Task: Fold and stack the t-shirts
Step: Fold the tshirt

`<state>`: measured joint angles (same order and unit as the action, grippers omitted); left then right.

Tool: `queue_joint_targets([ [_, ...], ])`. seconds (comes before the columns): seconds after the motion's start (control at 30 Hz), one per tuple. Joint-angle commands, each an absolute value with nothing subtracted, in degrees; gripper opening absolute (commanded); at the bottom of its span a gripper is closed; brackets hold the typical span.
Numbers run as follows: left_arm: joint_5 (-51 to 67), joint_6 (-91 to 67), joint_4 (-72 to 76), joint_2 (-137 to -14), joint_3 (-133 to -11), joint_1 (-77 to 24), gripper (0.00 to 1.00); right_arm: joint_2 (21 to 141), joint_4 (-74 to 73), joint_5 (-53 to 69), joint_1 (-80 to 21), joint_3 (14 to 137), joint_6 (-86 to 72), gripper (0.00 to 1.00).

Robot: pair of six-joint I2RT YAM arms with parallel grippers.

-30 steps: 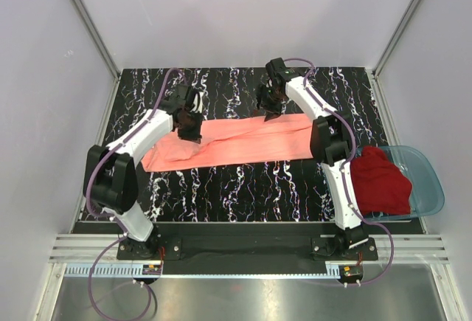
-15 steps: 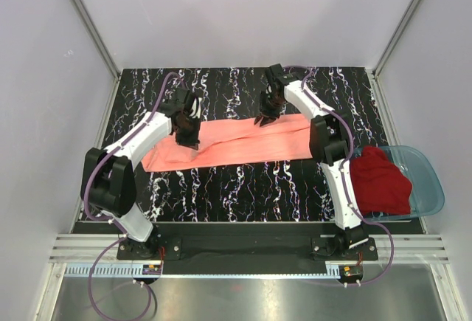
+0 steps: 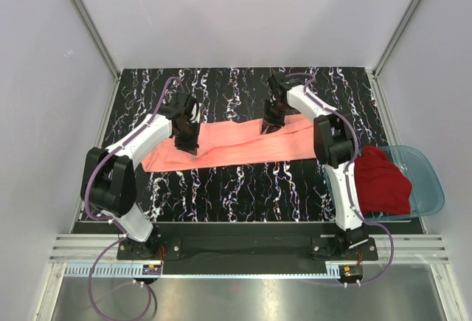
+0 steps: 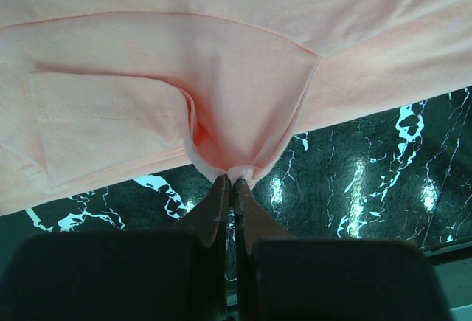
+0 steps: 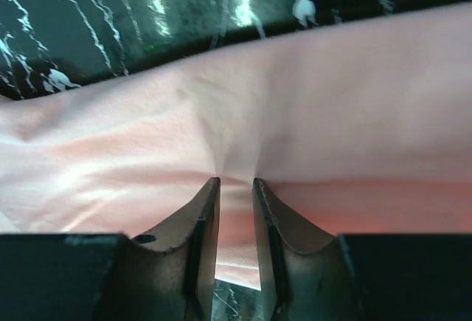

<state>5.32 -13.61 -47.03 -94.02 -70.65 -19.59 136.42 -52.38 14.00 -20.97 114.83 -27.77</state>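
Observation:
The salmon-pink t-shirt (image 3: 236, 145) lies as a long band across the black marbled table. My left gripper (image 3: 187, 144) is shut on a bunched fold of it near its left part. In the left wrist view the left gripper (image 4: 231, 181) pinches a pucker of pink cloth (image 4: 221, 99) just above the table. My right gripper (image 3: 271, 122) is over the shirt's right part. In the right wrist view the right gripper (image 5: 235, 182) has narrowly spaced fingers with pink cloth (image 5: 332, 114) puckering between the tips. The dark red t-shirt (image 3: 380, 181) lies crumpled at the right.
A translucent blue plastic basin (image 3: 430, 181) sits at the table's right edge under the dark red shirt. The black marbled table (image 3: 243, 188) shows in front of and behind the pink shirt. White walls enclose the table on three sides.
Both grippers have moved toward the near edge, drawing the pink shirt's far edge over itself. The dark red shirt and basin have not moved.

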Motion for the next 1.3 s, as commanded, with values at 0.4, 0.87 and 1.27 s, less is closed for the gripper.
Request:
queue_joint_targets([
  [0.4, 4.04, -13.97, -45.53, -94.13, -67.59, -19.78, 0.0, 124.02, -50.89, 7.04, -15.3, 105.04, -24.43, 0.32],
  [0.87, 4.83, -14.15, -46.05, -94.75, -69.96, -19.78, 0.0, 117.6, -47.46, 4.04, -12.57, 97.73, -21.89, 0.39],
  [1.27, 0.09, -14.15, -48.16, -96.59, -80.93, -19.69, 0.0, 114.7, -47.99, 10.8, -10.37, 99.23, -24.96, 0.72],
])
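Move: The right fingers, parted a little, rest on the folded t-shirt; the shirt's right end lies about 16 cm to their right and 3 cm back, and the red t-shirt in the bin some 37 cm right and 16 cm back. The left hand keeps the near edge of the shirt pinched between its shut fingers, with the folded sleeve about 9 cm left, 2 cm ahead and 6 cm below; the right end is some 42 cm to its right and 4 cm ahead. Fingertips on the cloth, the right hand sweeps about 11 cm to the right along the top layer towards the shirt's right end, easing back nearly 2 cm midway and rolling slightly, then rises to some 4 cm above its start, clear of the shirt, with the fingers opening wide. The left hand keeps its shut pinch on the near edge, first sinking and drawing back a centimetre or two, stays there, then at the end turns upward and forward to finish about 2 cm farther out and 2 cm higher than it began. ##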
